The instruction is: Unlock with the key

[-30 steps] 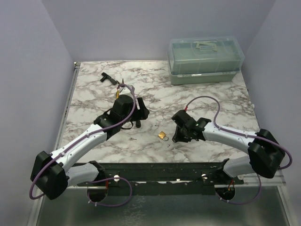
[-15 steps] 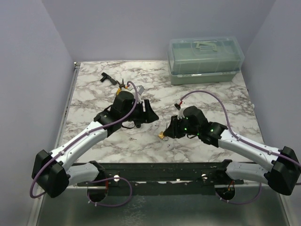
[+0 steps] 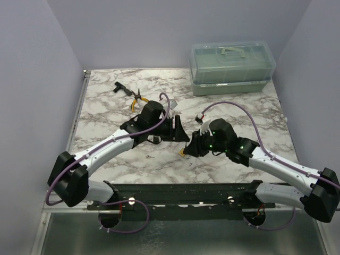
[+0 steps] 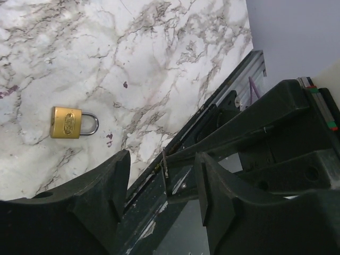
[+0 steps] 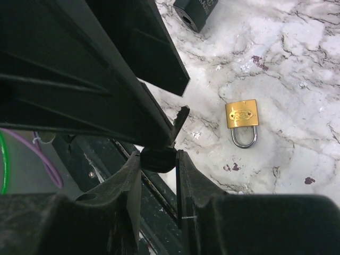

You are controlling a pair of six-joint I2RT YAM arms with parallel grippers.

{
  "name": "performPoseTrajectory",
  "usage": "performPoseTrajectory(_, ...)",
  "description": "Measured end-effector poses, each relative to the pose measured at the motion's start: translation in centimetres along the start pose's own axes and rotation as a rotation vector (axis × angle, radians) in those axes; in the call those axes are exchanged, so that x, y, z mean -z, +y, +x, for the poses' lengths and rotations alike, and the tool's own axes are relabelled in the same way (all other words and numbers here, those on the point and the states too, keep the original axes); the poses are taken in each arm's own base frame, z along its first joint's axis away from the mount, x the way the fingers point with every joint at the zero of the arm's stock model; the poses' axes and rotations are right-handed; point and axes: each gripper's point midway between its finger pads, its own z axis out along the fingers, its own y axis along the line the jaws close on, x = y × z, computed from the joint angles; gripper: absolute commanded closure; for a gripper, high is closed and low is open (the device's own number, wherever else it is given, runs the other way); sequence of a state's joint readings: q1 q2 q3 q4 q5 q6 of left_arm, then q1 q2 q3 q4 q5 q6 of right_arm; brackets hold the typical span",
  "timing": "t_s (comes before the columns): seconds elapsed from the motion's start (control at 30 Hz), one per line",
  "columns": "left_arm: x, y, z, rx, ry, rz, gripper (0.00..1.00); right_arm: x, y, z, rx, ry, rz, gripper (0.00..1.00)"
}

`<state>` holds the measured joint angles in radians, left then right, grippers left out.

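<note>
The small brass padlock (image 5: 242, 115) lies flat on the marble table, shackle toward the near edge; it also shows in the left wrist view (image 4: 71, 122) and just peeks out by the right fingers in the top view (image 3: 184, 153). My right gripper (image 5: 158, 156) is shut on the dark head of the thin key (image 5: 180, 118), blade sticking out above the table, left of the padlock. My left gripper (image 4: 163, 159) is open, its two fingers either side of the key blade (image 4: 165, 162) without touching it. The two grippers meet mid-table (image 3: 182, 135) (image 3: 189, 149).
A translucent green toolbox (image 3: 232, 68) stands at the back right. Yellow-handled pliers (image 3: 139, 100) and a black tool (image 3: 120, 88) lie at the back left. A small black block (image 5: 195, 9) lies beyond the padlock. The table's dark front rail (image 3: 186, 192) runs close below the grippers.
My left gripper has swung right, up against the right gripper and around the key. The right gripper moved left over the padlock a second ago and has barely moved since.
</note>
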<state>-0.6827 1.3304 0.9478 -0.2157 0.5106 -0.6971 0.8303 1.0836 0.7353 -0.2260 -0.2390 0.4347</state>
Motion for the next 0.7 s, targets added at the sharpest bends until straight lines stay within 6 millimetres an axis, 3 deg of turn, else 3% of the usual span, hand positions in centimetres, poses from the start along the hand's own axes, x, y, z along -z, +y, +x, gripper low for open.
performPoseTrajectory(0.23, -1.7, -0.2, 0.7, 0.016, 0.029, 0.014, 0.56, 0.2, 0.4, -0.6, 0.014, -0.011, -0.008, 0.88)
performPoseTrajectory(0.4, -2.1, -0.2, 0.5, 0.034, 0.026, 0.018, 0.98, 0.2, 0.4, -0.7, 0.019, -0.013, -0.009, 0.89)
performPoseTrajectory(0.6, -2.3, -0.5, 0.2, 0.054, 0.016, 0.029, 1.00, 0.2, 0.0, -0.9, 0.020, -0.025, 0.014, 0.91)
performPoseTrajectory(0.7, -2.5, -0.5, 0.0, 0.072, 0.009, 0.026, 1.00, 0.3, -0.2, -1.1, 0.017, -0.035, 0.029, 0.78)
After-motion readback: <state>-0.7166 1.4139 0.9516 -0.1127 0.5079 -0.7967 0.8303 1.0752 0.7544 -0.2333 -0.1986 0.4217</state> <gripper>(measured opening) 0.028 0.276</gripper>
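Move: In the right fingers, held by its round black head, is the key, its middle about 1 cm ahead, left and above that hand; from the open left hand it lies some 3 cm to the right, 2 cm back and 2 cm lower. The brass padlock lies on the table about 4 cm ahead, 3 cm right and 17 cm below the left hand, the black padlock about 9 cm ahead, 8 cm left and 16 cm below. Easing about 2 cm to the right and 1 cm down, the left hand brings its half-open fingers around the bare blade of the key, then shuts them to pinch it. The right hand keeps its grip on the black head and holds the key nearly still, rising under 1 cm, high over the table. ##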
